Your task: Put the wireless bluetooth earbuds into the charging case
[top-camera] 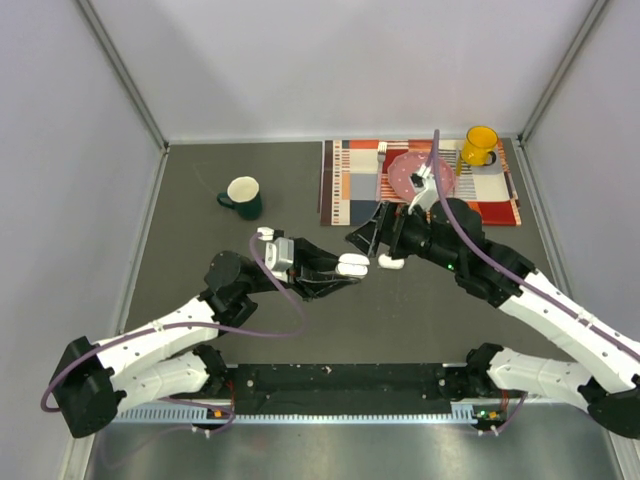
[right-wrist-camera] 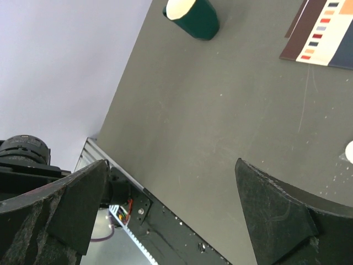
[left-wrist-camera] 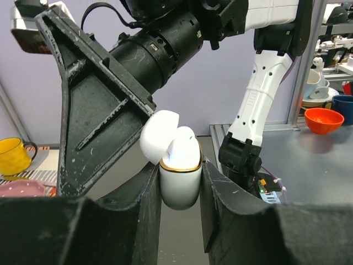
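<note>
My left gripper (top-camera: 345, 268) is shut on the white charging case (top-camera: 353, 265) and holds it above the grey table. In the left wrist view the case (left-wrist-camera: 180, 182) stands upright between the fingers (left-wrist-camera: 132, 221), with a gold rim and its lid (left-wrist-camera: 159, 135) tipped open to the left. A white rounded piece (left-wrist-camera: 183, 144) sits in the opening; I cannot tell if it is an earbud. My right gripper (top-camera: 368, 236) is open and empty just beyond the case, with its jaws wide apart in the right wrist view (right-wrist-camera: 171, 182). A small white piece (top-camera: 390, 262) lies by it.
A dark green mug (top-camera: 243, 196) stands at the back left and also shows in the right wrist view (right-wrist-camera: 193, 15). A striped placemat (top-camera: 350, 185) at the back right carries a pink plate (top-camera: 405, 168) and a yellow mug (top-camera: 479, 145).
</note>
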Available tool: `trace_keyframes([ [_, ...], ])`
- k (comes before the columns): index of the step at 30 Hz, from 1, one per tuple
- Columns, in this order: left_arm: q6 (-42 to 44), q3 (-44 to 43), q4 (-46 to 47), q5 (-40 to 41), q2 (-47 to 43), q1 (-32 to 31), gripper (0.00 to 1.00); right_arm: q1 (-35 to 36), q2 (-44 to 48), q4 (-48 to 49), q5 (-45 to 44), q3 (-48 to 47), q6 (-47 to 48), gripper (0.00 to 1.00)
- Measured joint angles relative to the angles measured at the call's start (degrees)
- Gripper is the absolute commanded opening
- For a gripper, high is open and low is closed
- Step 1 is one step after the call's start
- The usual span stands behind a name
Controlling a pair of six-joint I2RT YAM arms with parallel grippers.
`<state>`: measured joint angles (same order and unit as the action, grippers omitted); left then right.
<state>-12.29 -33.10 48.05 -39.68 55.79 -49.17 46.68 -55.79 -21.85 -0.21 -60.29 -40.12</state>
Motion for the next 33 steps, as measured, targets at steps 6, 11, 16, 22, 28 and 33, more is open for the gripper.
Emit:
trace_keyframes([
  [6,0.22,0.00,-0.02,0.07,0.00,0.00,0.00,0.00,-1.79,0.00,2.97,0.00,-0.50,0.99],
  [11,0.37,0.00,-0.17,0.57,0.00,0.00,0.00,0.00,-1.86,0.31,6.60,0.02,-0.48,0.99],
  [16,0.26,0.00,-0.63,0.79,0.11,-0.44,0.00,-0.24,-0.79,1.40,8.61,1.55,-0.55,0.99],
  [22,-0.33,0.02,-2.12,2.99,1.40,-0.66,0.00,-0.42,3.78,0.96,5.99,4.11,-2.03,0.99],
  [28,-1.29,0.20,-2.49,7.21,3.76,-0.31,0.00,-0.33,12.07,-1.09,0.11,7.21,-3.65,0.99],
  [33,-2.03,0.20,-2.49,8.66,5.14,-0.04,0.00,-0.31,16.65,-5.31,-8.57,9.73,-7.13,0.99],
])
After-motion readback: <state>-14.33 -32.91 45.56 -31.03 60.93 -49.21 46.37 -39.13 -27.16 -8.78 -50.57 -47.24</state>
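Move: Just back from the open right gripper, roughly 6 cm back, 1 cm to its left and about level, stands the open lid of the white charging case; the case body sits some 7 cm back and 3 cm left. The left hand already grips that case, with the lid about 3 cm to its right and 1 cm farther forward. A white oval piece lies on the table some 12 cm ahead of the right hand, 8 cm to its right and far below. Swinging its near finger against the case's raised lid, the wide-open right hand eases about 2 cm left and 2 cm back to push the lid over, turning slightly counter-clockwise. It then draws away to the right, some 8 cm, turning back clockwise by about 20 degrees. The left hand holds the case still, then carries it forward and down, away from that finger's push. ##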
